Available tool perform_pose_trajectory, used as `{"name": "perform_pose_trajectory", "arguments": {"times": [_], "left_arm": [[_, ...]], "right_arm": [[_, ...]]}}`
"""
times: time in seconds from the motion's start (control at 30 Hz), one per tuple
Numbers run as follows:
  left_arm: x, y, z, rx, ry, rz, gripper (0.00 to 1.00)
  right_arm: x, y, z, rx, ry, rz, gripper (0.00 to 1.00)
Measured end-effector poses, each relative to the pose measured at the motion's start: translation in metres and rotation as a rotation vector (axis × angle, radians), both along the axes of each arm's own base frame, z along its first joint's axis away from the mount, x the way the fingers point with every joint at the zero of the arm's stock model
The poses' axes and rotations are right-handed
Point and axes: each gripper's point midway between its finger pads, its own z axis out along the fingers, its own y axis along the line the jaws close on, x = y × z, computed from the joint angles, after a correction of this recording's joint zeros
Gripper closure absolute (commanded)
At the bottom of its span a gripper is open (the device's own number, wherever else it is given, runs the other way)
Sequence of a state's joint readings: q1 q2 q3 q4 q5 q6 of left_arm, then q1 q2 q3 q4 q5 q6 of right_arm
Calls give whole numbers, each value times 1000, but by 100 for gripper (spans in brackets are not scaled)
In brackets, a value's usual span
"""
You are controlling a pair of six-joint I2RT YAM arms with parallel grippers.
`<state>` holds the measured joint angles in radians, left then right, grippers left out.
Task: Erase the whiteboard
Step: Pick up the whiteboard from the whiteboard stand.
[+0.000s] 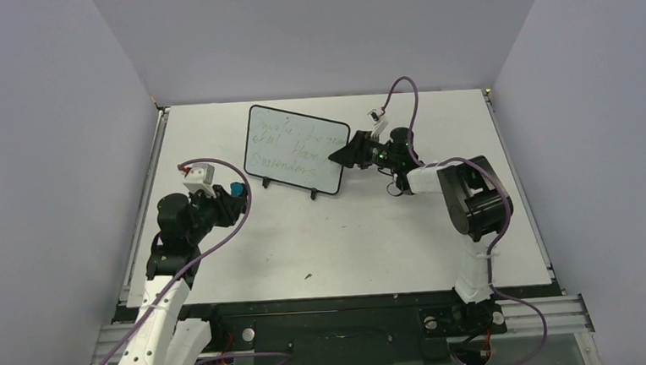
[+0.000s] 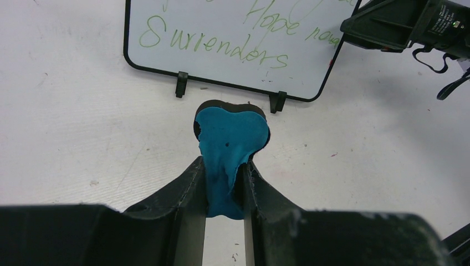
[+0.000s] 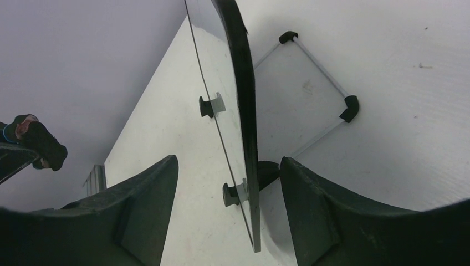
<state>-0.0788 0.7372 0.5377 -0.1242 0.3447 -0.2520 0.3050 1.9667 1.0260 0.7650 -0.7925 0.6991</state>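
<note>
The whiteboard point(image 1: 296, 148) stands upright at the back middle of the table, with green handwriting on its face point(image 2: 233, 39). My left gripper point(image 1: 229, 201) hovers to its front left, shut on a blue eraser point(image 2: 230, 133) that points at the board's lower edge, a short gap away. My right gripper point(image 1: 348, 155) is at the board's right edge. In the right wrist view its fingers point(image 3: 228, 160) stand open on either side of the thin black-framed edge point(image 3: 244, 111), touching neither face.
A thin wire stand point(image 3: 321, 72) props the board from behind, and its black feet point(image 2: 181, 84) rest on the white table point(image 1: 349, 249). Grey walls enclose the left, back and right. A purple cable point(image 1: 403, 89) loops above the right wrist.
</note>
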Motion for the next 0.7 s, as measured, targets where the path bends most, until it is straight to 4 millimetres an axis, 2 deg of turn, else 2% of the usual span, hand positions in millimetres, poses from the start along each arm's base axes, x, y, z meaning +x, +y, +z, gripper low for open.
{"name": "perform_pose_trajectory", "arguments": {"times": [0.23,0.27,0.43,0.47,0.5,0.57,0.7], "left_arm": [[2,1,-4,2,13,3,100],[2,1,-4,2,15,3,100],[2,1,-6,3,23,2,100],[2,1,-7,3,23,3,100],[3,1,-7,3,24,3,100],[3,1,-7,3,24,3,100],[3,1,-6,2,22,4,100]], "right_arm": [[-7,15,-17,13,32,27,53],[-7,16,-18,15,29,30,59],[-11,24,-28,30,44,51,75],[-11,25,-30,33,46,53,81],[-12,25,-31,36,53,53,91],[-12,26,-32,42,55,56,100],[-14,30,-18,71,-4,86,100]]}}
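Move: The whiteboard stands propped on its stand, its middle some 10 cm to the left of my right hand, about 2 cm farther out and a touch lower; its right edge already lies between my open fingers. The stand's near clip is about 6 cm left, 6 cm back and 8 cm down, the far clip about 17 cm left, 4 cm back and 9 cm down. From my left hand the whiteboard lies some 13 cm right, 10 cm ahead, 8 cm lower. I slide my right hand about 3 cm left and 3 cm down, easing slightly back, so the fingers straddle the whiteboard's right edge farther in, one in front of the face and one behind. From well open I close them nearly shut and pinch the thin edge, then rise about 1 cm. ##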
